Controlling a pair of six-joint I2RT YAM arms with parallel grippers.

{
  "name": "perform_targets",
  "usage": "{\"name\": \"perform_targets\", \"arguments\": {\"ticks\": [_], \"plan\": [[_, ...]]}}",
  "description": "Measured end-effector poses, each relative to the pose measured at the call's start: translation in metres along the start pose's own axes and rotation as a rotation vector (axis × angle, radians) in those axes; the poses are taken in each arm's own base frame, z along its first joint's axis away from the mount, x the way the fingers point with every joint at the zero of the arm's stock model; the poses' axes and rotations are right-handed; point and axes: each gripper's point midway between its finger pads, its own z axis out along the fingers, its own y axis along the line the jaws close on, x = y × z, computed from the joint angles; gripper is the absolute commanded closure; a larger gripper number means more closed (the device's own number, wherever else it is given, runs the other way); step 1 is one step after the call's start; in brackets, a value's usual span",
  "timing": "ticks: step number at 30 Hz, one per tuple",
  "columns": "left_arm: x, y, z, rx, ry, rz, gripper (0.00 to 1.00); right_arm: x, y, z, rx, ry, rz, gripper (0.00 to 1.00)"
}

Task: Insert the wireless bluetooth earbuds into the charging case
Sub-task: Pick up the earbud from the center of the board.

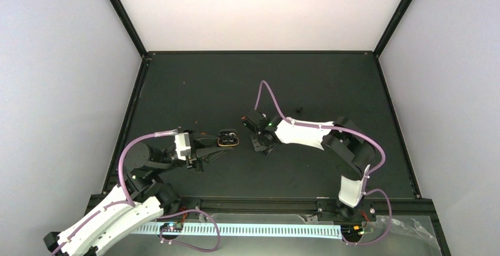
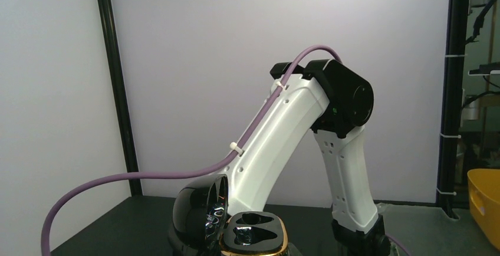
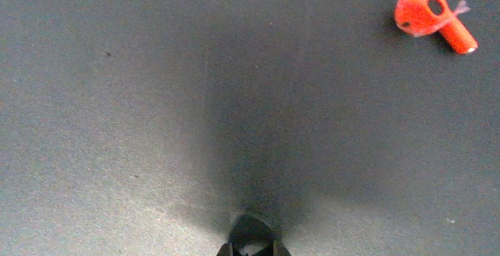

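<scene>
The charging case (image 1: 229, 139) is open, a dark puck with an orange rim, and my left gripper (image 1: 223, 143) is shut on it left of the table's middle. In the left wrist view the case (image 2: 255, 236) shows a glossy black lid standing up on the left. Its two dark sockets look empty. One red-orange earbud (image 3: 433, 17) lies on the mat at the upper right of the right wrist view. My right gripper (image 3: 250, 249) points down at bare mat, well clear of the earbud, its tips a little apart with nothing seen between them. From above, the right gripper (image 1: 251, 124) is just right of the case.
A small black lump (image 1: 299, 110) lies on the mat behind the right arm. The right arm (image 2: 306, 126) rises just beyond the case in the left wrist view. Black frame rails (image 1: 259, 52) border the dark table. A yellow bin (image 2: 484, 203) stands off the table at far right.
</scene>
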Motion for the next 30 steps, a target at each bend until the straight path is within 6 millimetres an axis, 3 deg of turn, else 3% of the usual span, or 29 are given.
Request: {"name": "perform_targets", "arguments": {"ticks": [6, 15, 18, 22, 27, 30], "plan": [[0.003, 0.001, 0.001, -0.002, 0.009, -0.005, 0.98, 0.0, -0.006, -0.011, 0.003, -0.038, 0.016, 0.99], [0.006, 0.003, 0.001, -0.012, 0.02, 0.007, 0.98, -0.023, -0.004, -0.045, -0.043, -0.169, 0.039, 0.99], [0.008, 0.006, 0.001, -0.029, 0.027, 0.014, 0.98, -0.032, -0.004, -0.065, -0.07, -0.236, 0.049, 0.99], [0.007, 0.011, 0.0, -0.058, 0.026, 0.03, 0.98, -0.061, -0.003, -0.132, -0.16, -0.437, 0.065, 0.99], [-0.004, 0.017, -0.001, -0.103, -0.012, 0.055, 0.98, -0.099, -0.004, -0.258, -0.32, -0.792, 0.074, 0.99], [-0.018, 0.021, 0.001, -0.12, -0.057, 0.076, 0.98, -0.107, -0.007, -0.326, -0.408, -0.98, 0.057, 0.99]]}}
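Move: The right fingers already grip the black earbud just above the board; the open charging case it goes to is about 15 cm back, 9 cm left and 37 cm up. On the board, one orange earbud lies some 10 cm ahead and 5 cm right of this hand, another about 13 cm ahead and 4 cm left. The left hand holds that case, its middle roughly 2 cm right of the hand point, level fore and aft. The right hand lifts the held earbud some 34 cm towards case height, tilting about 60 degrees forward-left. ##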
